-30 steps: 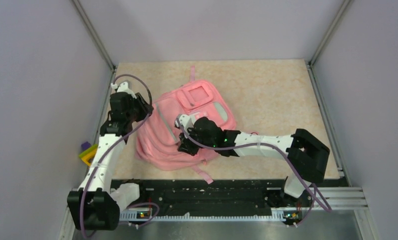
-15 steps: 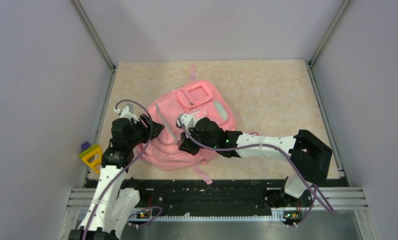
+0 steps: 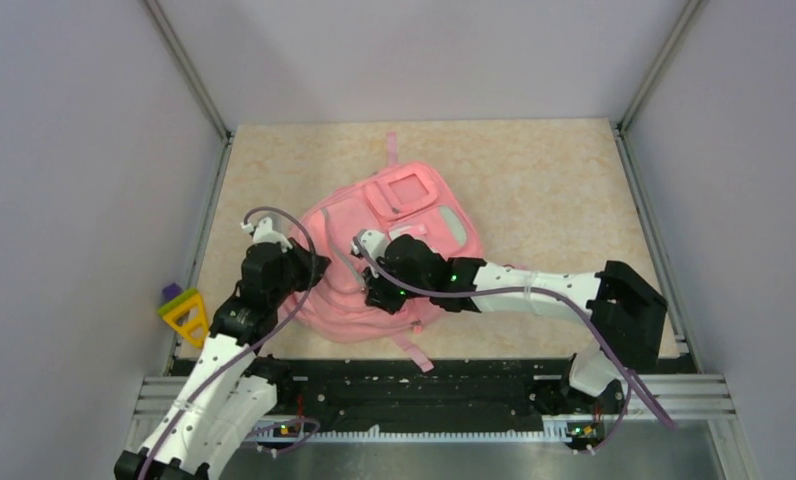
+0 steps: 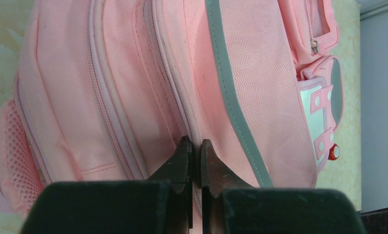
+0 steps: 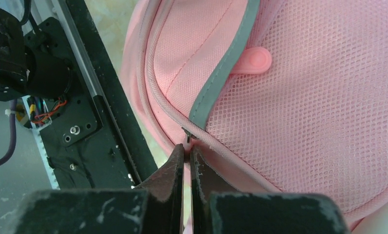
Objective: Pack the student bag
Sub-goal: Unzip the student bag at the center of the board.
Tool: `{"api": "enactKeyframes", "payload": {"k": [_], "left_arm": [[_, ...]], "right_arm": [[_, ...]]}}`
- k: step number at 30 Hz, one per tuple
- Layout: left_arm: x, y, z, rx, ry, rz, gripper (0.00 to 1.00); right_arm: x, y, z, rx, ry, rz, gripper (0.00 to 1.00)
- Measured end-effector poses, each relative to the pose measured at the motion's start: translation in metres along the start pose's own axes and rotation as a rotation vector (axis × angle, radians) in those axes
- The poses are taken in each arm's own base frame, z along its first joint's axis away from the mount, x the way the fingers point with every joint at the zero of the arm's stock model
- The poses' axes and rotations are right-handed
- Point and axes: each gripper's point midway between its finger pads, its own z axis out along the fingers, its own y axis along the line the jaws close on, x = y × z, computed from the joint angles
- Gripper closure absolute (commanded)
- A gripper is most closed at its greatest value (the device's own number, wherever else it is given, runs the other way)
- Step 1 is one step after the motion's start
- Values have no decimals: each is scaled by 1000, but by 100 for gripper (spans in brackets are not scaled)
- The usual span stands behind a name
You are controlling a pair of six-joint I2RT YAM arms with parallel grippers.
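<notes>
The student bag (image 3: 419, 205) is a large pink backpack with grey-green trim, lying flat mid-table with its front pockets up. My left gripper (image 3: 314, 268) is at the bag's left side. In the left wrist view it (image 4: 193, 146) is shut, pinching a fold of the student bag (image 4: 133, 83) along a zipper seam. My right gripper (image 3: 372, 297) is at the bag's near edge. In the right wrist view it (image 5: 187, 150) is shut on a small zipper pull (image 5: 187, 138) of the student bag (image 5: 309, 122).
A yellow and purple triangular toy (image 3: 182, 312) lies beyond the table's left edge. The black front rail (image 3: 424, 385) runs close under the bag's near edge, where a pink strap (image 3: 409, 350) trails. Grey walls enclose the table on three sides.
My left arm came nearer along the bag's left side, then shut on the bag. The bag shifted slightly right. My right gripper kept its hold.
</notes>
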Motion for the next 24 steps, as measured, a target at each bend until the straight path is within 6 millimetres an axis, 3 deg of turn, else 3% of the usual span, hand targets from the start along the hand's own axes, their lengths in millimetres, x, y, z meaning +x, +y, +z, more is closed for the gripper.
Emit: {"api": "enactKeyframes", "payload": {"k": [6,10,21,22,24], "left_arm": [[1,-2,1,-21,-22,4,100],[0,-4,1,-22,-33,-5,100],[-1,-1,-1,-20,-92,-55,100],[-1,0,0,-18,-99,-61,100],[0,1,0,-16,-108,-69,100]], "right_arm": [[-1,9,-2,52,46,-26,100],[-14,29,3,29,27,-52,100],[-17,35,30,6,36,-43,100],[-18,35,31,6,36,-44,99],[-17,35,32,6,38,-46,87]]}}
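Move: The right fingers already hold the zip pull. The piped edge pinched in the left fingers lies about 8 cm ahead, 7 cm to the left and slightly above. The grey strip's near end is some 3 cm ahead and 1 cm left; the loose strap tail lies about 9 cm back, 9 cm right and 9 cm below. From the left hand, the zip pull is roughly 8 cm back, 7 cm right and 3 cm lower. Drawing first about 2 cm back and a little up, then leftward, the right hand drags the zip pull some 5 cm left along the bag's near edge, past the end of the grey strip, sinking again as it goes. Its fingers stay shut on the pull; the left hand keeps its pinch on the piped edge, staying in place and turning slightly counter-clockwise. ##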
